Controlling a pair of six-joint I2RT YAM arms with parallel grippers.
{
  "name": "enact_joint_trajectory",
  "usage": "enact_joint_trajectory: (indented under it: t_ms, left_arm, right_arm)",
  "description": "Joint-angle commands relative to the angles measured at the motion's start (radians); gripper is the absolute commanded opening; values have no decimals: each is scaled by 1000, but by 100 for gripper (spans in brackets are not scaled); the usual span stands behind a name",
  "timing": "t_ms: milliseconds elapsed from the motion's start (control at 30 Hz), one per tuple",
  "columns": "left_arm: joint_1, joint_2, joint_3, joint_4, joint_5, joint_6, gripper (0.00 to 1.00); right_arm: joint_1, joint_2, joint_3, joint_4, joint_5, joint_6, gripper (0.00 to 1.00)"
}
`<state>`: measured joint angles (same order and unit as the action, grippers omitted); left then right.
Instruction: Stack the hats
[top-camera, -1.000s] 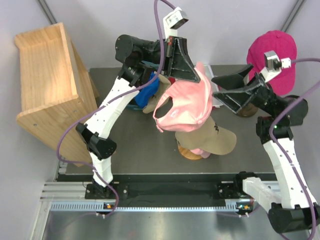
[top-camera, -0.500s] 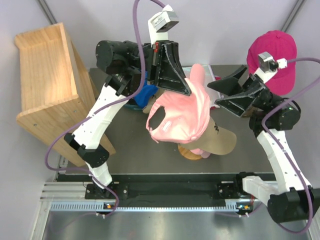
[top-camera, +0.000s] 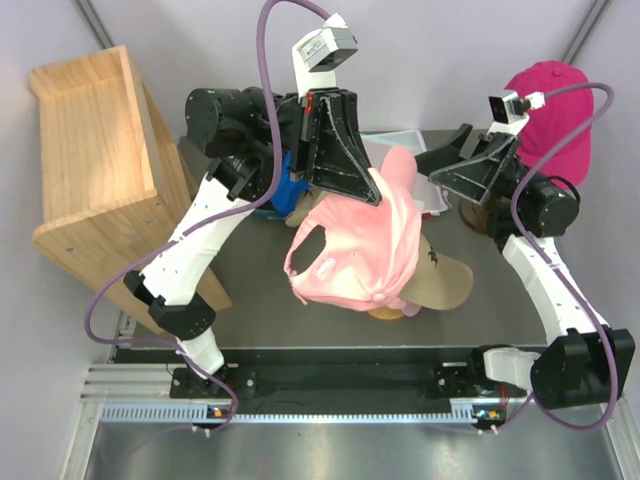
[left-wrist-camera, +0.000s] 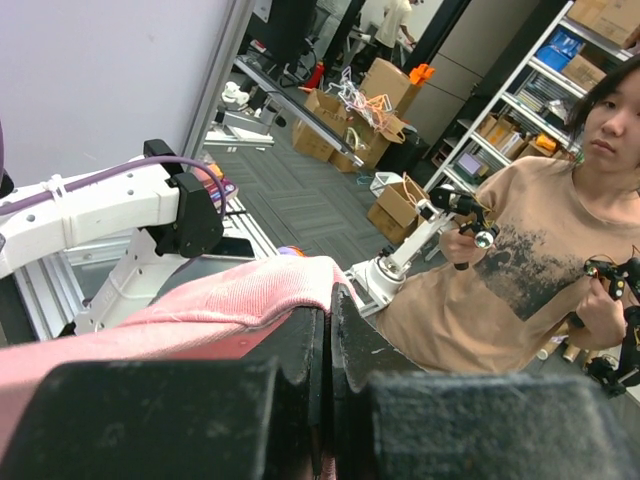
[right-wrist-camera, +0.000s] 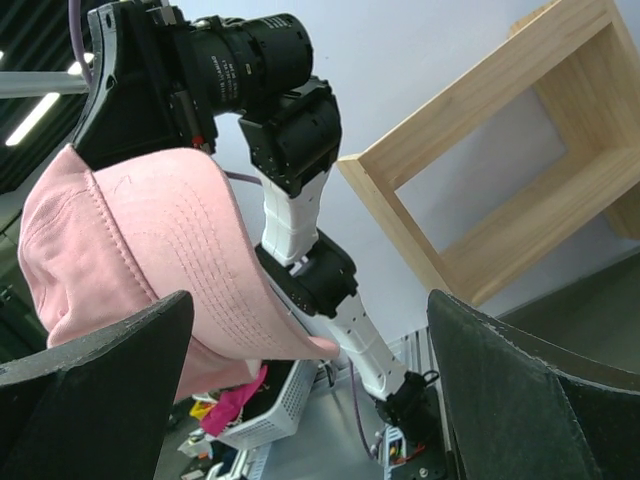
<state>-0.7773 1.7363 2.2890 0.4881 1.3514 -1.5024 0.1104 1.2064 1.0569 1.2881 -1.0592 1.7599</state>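
My left gripper (top-camera: 377, 192) is shut on the brim edge of the light pink hat (top-camera: 355, 250), which hangs in the air over the middle of the table. In the left wrist view the jaws (left-wrist-camera: 328, 300) pinch pink fabric (left-wrist-camera: 230, 305). Under the pink hat a tan hat (top-camera: 447, 280) sits on a stand. A bright blue hat (top-camera: 293, 187) lies behind my left arm. The magenta hat (top-camera: 553, 118) sits at the far right. My right gripper (top-camera: 428, 172) stands open beside the pink hat's brim, holding nothing. The right wrist view shows the pink hat (right-wrist-camera: 130, 250) past that gripper's wide-apart fingers (right-wrist-camera: 310, 300).
A wooden shelf box (top-camera: 90, 170) stands tilted at the table's left edge and also shows in the right wrist view (right-wrist-camera: 500, 180). A round wooden stand (top-camera: 385, 312) carries the tan hat. A second wooden stand (top-camera: 482, 215) is by my right arm.
My left arm has swung the pink hat left and nearer, so it now hangs over the tan hat. My right gripper has stayed about where it was, still open.
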Motion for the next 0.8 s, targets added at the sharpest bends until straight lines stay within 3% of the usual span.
enact_joint_trajectory:
  t_ms: [0,267,333,467,767]
  left_arm:
    - [-4,9,36,36,-25,-13,0]
    - [30,40,47,90,-9,-48,0]
    - [65,37,30,121,-9,-67,0]
    - [139,-4,-42,167,-18,-73,0]
    - [193,-21,-121,225,-53,-81,0]
  right_arm:
    - [41,-2,51,364,16,26,100]
    - [87,-28,28,445,59,122,99]
    - [89,-54,9,441,56,139,94]
    - [89,-109,-46,436,42,193,74]
    - [103,-139,-74,433,25,231,56]
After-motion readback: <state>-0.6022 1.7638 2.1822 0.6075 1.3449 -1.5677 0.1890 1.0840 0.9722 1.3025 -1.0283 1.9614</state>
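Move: Its middle about 15 cm back and 13 cm to the left of the open right fingers, at nearly their height, the pink hat hangs from the shut left gripper. From the left hand, the right fingers it is being brought to are some 11 cm ahead, 10 cm to the right and 10 cm lower. The tan hat on the stand sits roughly 3 cm ahead of the right hand, level with it sideways and 30 cm below. Bringing the pink hat to the waiting right fingers, the left hand keeps its pinch and carries it about 8 cm forward, sinking slightly and turning some 10 degrees counter-clockwise. The right hand comes back about 5 cm to meet the hat, turning slightly counter-clockwise too, and in the second half closes its wide-open fingers partway around the hat's free edge. ##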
